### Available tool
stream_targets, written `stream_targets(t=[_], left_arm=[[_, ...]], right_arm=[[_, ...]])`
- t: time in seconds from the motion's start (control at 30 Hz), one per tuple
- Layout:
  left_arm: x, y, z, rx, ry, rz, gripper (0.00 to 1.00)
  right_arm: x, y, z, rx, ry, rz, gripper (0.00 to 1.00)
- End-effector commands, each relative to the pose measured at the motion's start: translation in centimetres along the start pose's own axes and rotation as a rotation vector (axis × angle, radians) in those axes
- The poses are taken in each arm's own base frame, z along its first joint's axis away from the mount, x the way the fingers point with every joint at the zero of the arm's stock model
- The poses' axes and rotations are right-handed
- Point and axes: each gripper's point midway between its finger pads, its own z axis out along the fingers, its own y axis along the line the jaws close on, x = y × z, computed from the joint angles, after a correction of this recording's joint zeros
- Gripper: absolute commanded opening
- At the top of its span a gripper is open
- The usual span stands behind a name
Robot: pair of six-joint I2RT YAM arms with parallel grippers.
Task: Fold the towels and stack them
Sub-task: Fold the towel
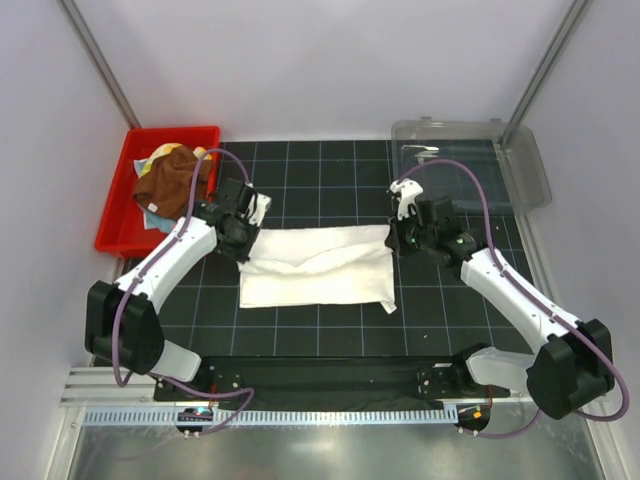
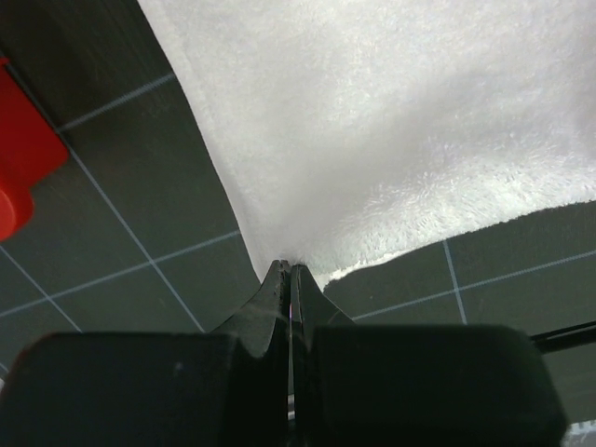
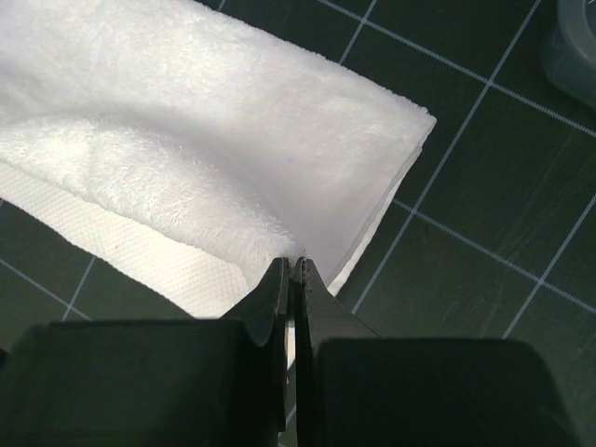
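The large white towel (image 1: 320,268) lies partly folded on the black grid mat. My left gripper (image 1: 243,240) is shut on its far left corner, with the cloth pinched at the fingertips in the left wrist view (image 2: 290,268) and the white towel (image 2: 391,121) stretching away. My right gripper (image 1: 393,236) is shut on the far right corner, pinching the upper layer in the right wrist view (image 3: 295,264) above the white towel (image 3: 186,140). The rust-brown towel (image 1: 168,180) lies heaped in the red bin (image 1: 112,232), with bits of yellow and light blue towels (image 1: 152,213) under it.
A clear plastic lidded box (image 1: 470,165) stands at the far right. The red bin's corner shows in the left wrist view (image 2: 23,158). White walls and metal posts enclose the table. The black grid mat (image 1: 330,190) covers the table.
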Motion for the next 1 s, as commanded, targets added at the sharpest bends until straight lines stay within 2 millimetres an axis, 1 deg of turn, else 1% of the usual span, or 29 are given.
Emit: stream_targets(t=[0.0,0.07,0.17,0.3,0.43,0.47,0.57,0.63,0.67,0.7,0.73,0.77,0.8,0.83,0.87,0.9,0.93,0.97], left_arm=[[1.3,-0.1,-1.1,-0.030,-0.005,-0.051,0.00],[2.0,0.0,-1.3,-0.049,0.001,-0.056,0.00],[3.2,0.1,-1.1,-0.059,0.041,-0.071,0.00],[4.9,0.1,-0.6,-0.075,0.120,-0.095,0.00],[5.3,-0.7,-0.2,-0.055,0.125,-0.107,0.00],[5.2,-0.9,-0.1,-0.043,0.118,-0.110,0.00],[5.7,-1.2,0.4,-0.041,0.131,-0.120,0.00],[5.9,-1.8,0.7,-0.022,0.142,-0.131,0.01],[6.0,-2.3,0.9,0.001,0.151,-0.129,0.08],[6.0,-2.8,1.0,0.019,0.162,-0.121,0.12],[6.5,-2.6,1.4,-0.011,0.198,-0.116,0.14],[6.3,-3.1,1.2,-0.019,0.202,-0.103,0.15],[6.4,-3.3,1.1,-0.032,0.211,-0.096,0.15],[6.7,-3.3,0.9,-0.051,0.228,-0.088,0.19],[6.4,-3.2,0.6,-0.071,0.223,-0.089,0.23],[6.3,-2.9,0.3,-0.090,0.223,-0.102,0.27],[6.2,-2.6,0.0,-0.112,0.222,-0.117,0.27],[5.9,-1.5,-0.6,-0.179,0.211,-0.120,0.27]], right_arm=[[0.7,0.1,-1.5,0.053,-0.010,0.039,0.01],[1.2,0.6,-1.8,0.059,-0.003,0.044,0.01],[1.8,0.7,-2.3,0.073,0.002,0.084,0.01],[3.7,0.7,-2.1,0.084,0.059,0.127,0.01],[5.4,0.6,-1.6,0.091,0.107,0.150,0.01],[5.5,0.7,-1.6,0.090,0.107,0.154,0.02],[6.0,0.8,-1.5,0.098,0.119,0.176,0.04],[6.4,0.9,-1.4,0.111,0.135,0.216,0.06],[6.6,1.0,-1.4,0.107,0.144,0.226,0.09],[6.9,1.1,-1.3,0.106,0.154,0.240,0.11],[7.0,1.3,-1.3,0.099,0.160,0.255,0.15],[7.3,1.4,-1.3,0.099,0.175,0.272,0.17],[7.2,1.5,-1.5,0.096,0.181,0.275,0.18],[7.4,1.5,-1.5,0.107,0.198,0.282,0.19],[8.0,1.0,-2.0,0.142,0.229,0.297,0.24],[7.6,1.1,-2.3,0.149,0.234,0.311,0.28],[7.6,0.5,-2.7,0.193,0.233,0.324,0.33],[7.8,0.5,-3.2,0.208,0.250,0.346,0.43]])
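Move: Behind and below the hands, both still pinching the white towel's lifted edge by its corners, lie the near corners of its lower layer: about 10 cm back, level sideways and some 7 cm below the left hand; about 10 cm back, 1 cm right and 8 cm below the right. The fold is roughly 10 cm ahead of each hand. The red bin sits about 23 cm ahead and 25 left of the left hand, the clear tray about 27 ahead and 25 right of the right. Drawing the pinched corners back together, both hands travel about 7 cm towards the towel's near edge, nearly level at first, then sinking 4 to 5 cm to lay the edge down. The wrists tip the fingers some 15 degrees steeper, the right also turning clockwise; late on, still moving back and down, the fingers part and let go of the corners. ##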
